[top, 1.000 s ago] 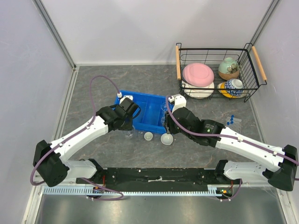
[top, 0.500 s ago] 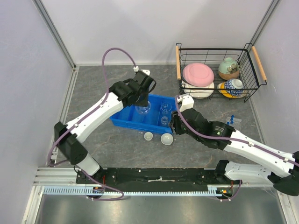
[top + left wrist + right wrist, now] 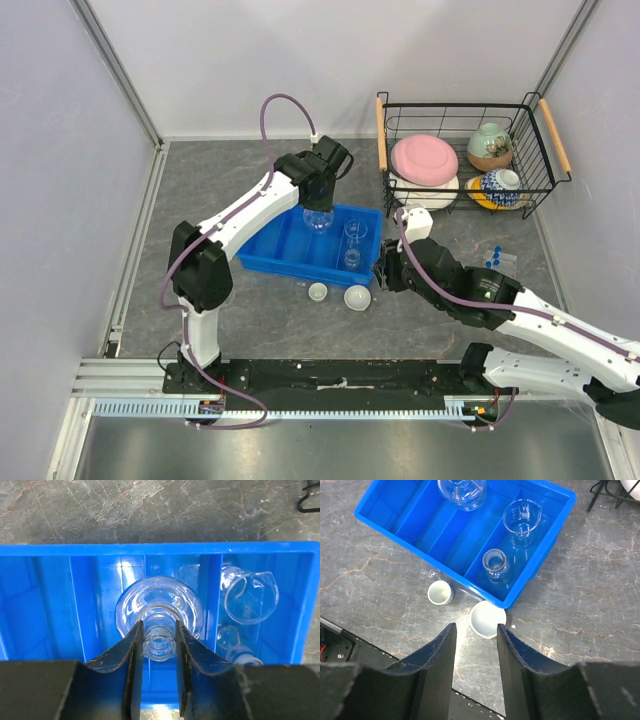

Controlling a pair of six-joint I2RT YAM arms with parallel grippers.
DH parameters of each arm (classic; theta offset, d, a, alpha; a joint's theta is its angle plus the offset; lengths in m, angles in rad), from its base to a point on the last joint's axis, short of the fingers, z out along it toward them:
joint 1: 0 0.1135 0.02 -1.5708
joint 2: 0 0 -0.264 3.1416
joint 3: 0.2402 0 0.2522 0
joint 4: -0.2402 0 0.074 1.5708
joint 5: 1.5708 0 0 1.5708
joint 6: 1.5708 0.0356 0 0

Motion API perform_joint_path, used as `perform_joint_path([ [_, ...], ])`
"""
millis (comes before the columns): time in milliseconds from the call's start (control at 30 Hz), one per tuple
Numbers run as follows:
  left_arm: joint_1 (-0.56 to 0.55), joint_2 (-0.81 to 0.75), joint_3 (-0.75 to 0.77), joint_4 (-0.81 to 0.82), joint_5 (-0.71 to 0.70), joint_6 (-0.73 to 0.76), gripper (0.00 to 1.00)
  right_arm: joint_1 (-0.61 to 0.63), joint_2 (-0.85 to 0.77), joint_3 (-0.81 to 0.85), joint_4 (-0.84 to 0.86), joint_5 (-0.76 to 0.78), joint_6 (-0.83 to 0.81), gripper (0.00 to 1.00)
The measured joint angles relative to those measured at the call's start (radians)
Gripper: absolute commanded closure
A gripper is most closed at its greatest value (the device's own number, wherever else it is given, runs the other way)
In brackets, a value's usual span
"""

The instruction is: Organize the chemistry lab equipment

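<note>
My left gripper [image 3: 159,630] is shut on the neck of a clear glass flask [image 3: 160,605], holding it upright in the middle compartment of the blue bin [image 3: 150,550]. From above, the flask [image 3: 318,218] sits toward the back of the bin [image 3: 280,268]. Two clear beakers [image 3: 353,243] stand in the right compartment. My right gripper [image 3: 475,630] is open above the table, just to the right of the larger white dish [image 3: 488,619]. A smaller white dish [image 3: 440,592] lies to its left. Blue-capped tubes [image 3: 493,258] rest at the right.
A black wire basket [image 3: 540,120] at the back right holds a pink plate [image 3: 424,158] and patterned bowls. Both white dishes lie close to the bin's front wall. Grey walls close in the table at left, back and right.
My left arm has swung from the bin's front left up and over the bin, carrying the flask toward the back. My right gripper has drifted slightly to the right.
</note>
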Motion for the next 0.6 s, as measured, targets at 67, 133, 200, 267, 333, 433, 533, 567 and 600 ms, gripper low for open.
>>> perform_joint_path([
  [67,0.007,0.026,0.000,0.007,0.004,0.002,0.98,0.000,-0.001,-0.012,-0.001,0.001,0.000,0.55],
  [133,0.009,0.042,0.000,0.024,0.010,0.006,0.98,0.001,0.000,-0.023,-0.004,0.002,0.000,0.55],
  [200,0.008,0.042,-0.004,0.045,0.026,0.006,0.98,0.001,0.001,-0.029,-0.005,0.002,0.000,0.55],
  [267,0.007,0.040,-0.017,0.072,0.026,0.007,0.98,0.001,0.004,-0.030,-0.006,0.007,0.000,0.55],
  [333,0.007,0.029,-0.048,0.110,0.038,0.007,0.98,0.001,0.008,-0.031,-0.005,0.010,0.000,0.55],
  [433,0.007,0.028,-0.114,0.150,0.072,0.005,0.98,0.001,0.013,-0.039,-0.003,0.015,0.000,0.55],
  [533,0.001,0.028,-0.193,0.170,0.092,0.005,0.98,0.002,0.014,-0.045,-0.003,0.015,0.000,0.55],
  [567,-0.001,0.028,-0.211,0.170,0.098,0.004,0.98,0.002,0.014,-0.045,-0.003,0.015,0.000,0.55],
  [600,-0.003,0.026,-0.228,0.178,0.105,0.004,0.98,0.002,0.014,-0.045,-0.002,0.015,0.000,0.55],
])
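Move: Below the left hand, which already holds the flask by its neck, is the blue tray's compartment second from the right; its middle lies about 4 cm back, 1 cm right and some 14 cm down. In the next compartment the beaker stands roughly 9 cm to the hand's right and 2 cm back, and the glass bottle 8 cm right and 8 cm back. From the right hand that empty compartment is about 14 cm ahead, 15 cm left and 21 cm below. Lowering the flask about 7.5 cm, the left hand brings it down between the two dividers: it first sinks a little while edging forward and right, all but pauses, then goes down faster while drawing back some 3 cm. The fingers tip slightly more downward and keep their grip on the neck. The right hand, empty and part open, sinks about 2 cm beside the tray. ##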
